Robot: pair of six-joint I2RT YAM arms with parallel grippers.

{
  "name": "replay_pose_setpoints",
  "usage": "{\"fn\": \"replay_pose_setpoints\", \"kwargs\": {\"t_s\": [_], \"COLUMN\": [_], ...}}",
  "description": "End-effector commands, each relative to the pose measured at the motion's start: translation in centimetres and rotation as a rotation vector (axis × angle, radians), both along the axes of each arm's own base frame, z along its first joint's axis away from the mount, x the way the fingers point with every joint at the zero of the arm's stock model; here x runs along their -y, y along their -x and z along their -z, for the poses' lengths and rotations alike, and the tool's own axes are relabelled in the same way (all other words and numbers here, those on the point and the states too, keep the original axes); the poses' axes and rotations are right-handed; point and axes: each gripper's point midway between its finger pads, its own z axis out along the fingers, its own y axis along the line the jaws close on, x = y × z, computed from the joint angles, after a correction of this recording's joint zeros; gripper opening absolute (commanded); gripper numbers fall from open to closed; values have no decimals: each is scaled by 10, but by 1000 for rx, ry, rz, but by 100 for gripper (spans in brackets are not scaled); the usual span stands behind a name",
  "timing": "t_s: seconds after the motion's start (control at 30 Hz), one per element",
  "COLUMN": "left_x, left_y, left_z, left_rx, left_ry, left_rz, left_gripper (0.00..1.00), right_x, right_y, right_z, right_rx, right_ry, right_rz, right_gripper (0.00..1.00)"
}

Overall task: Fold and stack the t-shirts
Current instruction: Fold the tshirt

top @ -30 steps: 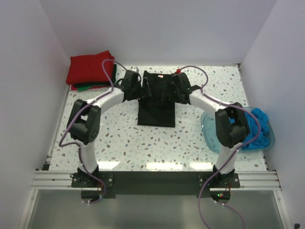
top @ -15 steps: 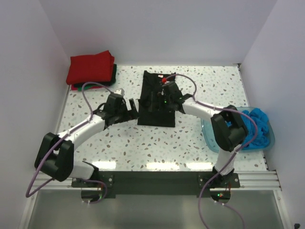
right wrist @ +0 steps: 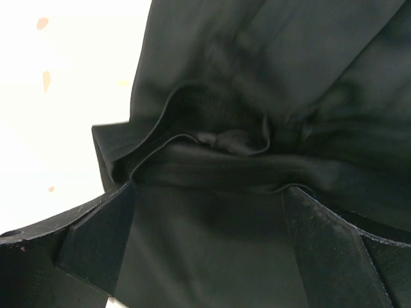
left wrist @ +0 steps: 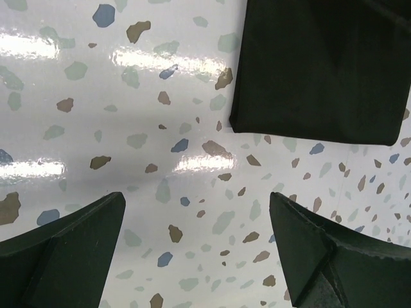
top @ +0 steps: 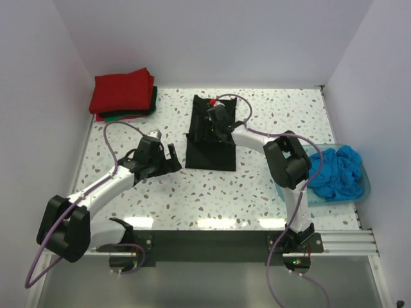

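The black t-shirt [top: 210, 149] lies folded into a long rectangle in the middle of the table. Its near left corner shows in the left wrist view [left wrist: 321, 70], and it fills the right wrist view [right wrist: 257, 83]. My left gripper [top: 168, 157] is open and empty, low over bare table [left wrist: 196, 244] just left of the shirt. My right gripper [top: 209, 125] is open over the shirt's middle [right wrist: 209, 237], with a bunched ridge of fabric just ahead of its fingers. A red t-shirt [top: 122, 93] lies folded on a green one [top: 131, 115] at the back left.
A translucent blue tub [top: 282, 176] at the right edge holds crumpled bright blue t-shirts [top: 337, 170]. White walls close in the table on the left, back and right. The right arm's elbow [top: 289, 160] stands beside the tub.
Both grippers have stayed open. The left arm has pulled back toward the near left. The right gripper has shifted left over the shirt.
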Motion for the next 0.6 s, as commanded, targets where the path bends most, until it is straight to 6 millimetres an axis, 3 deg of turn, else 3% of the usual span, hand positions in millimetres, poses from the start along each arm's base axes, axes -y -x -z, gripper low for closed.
{"fn": "replay_pose_setpoints", "kwargs": {"t_s": [0.0,0.13,0.2,0.23,0.3,0.33,0.4,0.43,0.47,0.5,0.53,0.57], "left_x": [-3,-1,-1,-1,-1,0,5,7,9,13,16,19], "left_y": [3,2,2,1,1,-1,-1,-2,-5,-6,-9,-13], "left_z": [-2,-3,-2,-2,-2,-3,1,0,5,6,5,9], "left_rx": [8,9,8,10,11,15,4,7,-2,-6,-2,-6], "left_ry": [7,11,11,11,11,11,26,31,30,42,49,55], "left_rz": [-15,-8,-5,-6,-4,-4,16,25,29,42,50,54], "left_gripper": [100,100,100,100,100,100,100,100,100,100,100,100], "right_x": [0,3,14,15,31,33,41,45,51,57,66,73], "right_y": [-49,-84,-97,-110,-119,-123,-122,-116,-109,-101,-86,-75], "right_z": [-31,-59,-58,-73,-64,-73,-92,-91,-115,-119,-104,-108], "right_rx": [194,328,330,363,327,335,364,359,384,378,340,337], "right_ry": [-12,-8,33,22,54,44,65,83,74,88,116,116], "right_rz": [92,170,208,236,275,276,271,265,269,274,269,273], "right_gripper": [99,99,99,99,99,99,99,99,98,99,99,99]}}
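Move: The black t-shirt lies folded beneath the right hand, its middle about 3 cm to the right, level fore and aft, and 3 cm below. Its loose crumpled hem crosses some 1 cm ahead and 2 cm right; the collar edge is about 12 cm ahead and 4 cm right. The red stack stands roughly 13 cm ahead and 29 cm left. From the left hand, the t-shirt's middle lies about 10 cm ahead, 14 cm right and 6 cm below. The t-shirt's loose hem is brushed forward by the open fingertips of the right hand, which first sweeps low and then lifts clear, about 11 cm forward and 6 cm up in all. Near the end it swings some 5 cm right over the collar half, the fingers tipping up and outward by roughly 15 to 20 degrees; the grip stays wide open. ##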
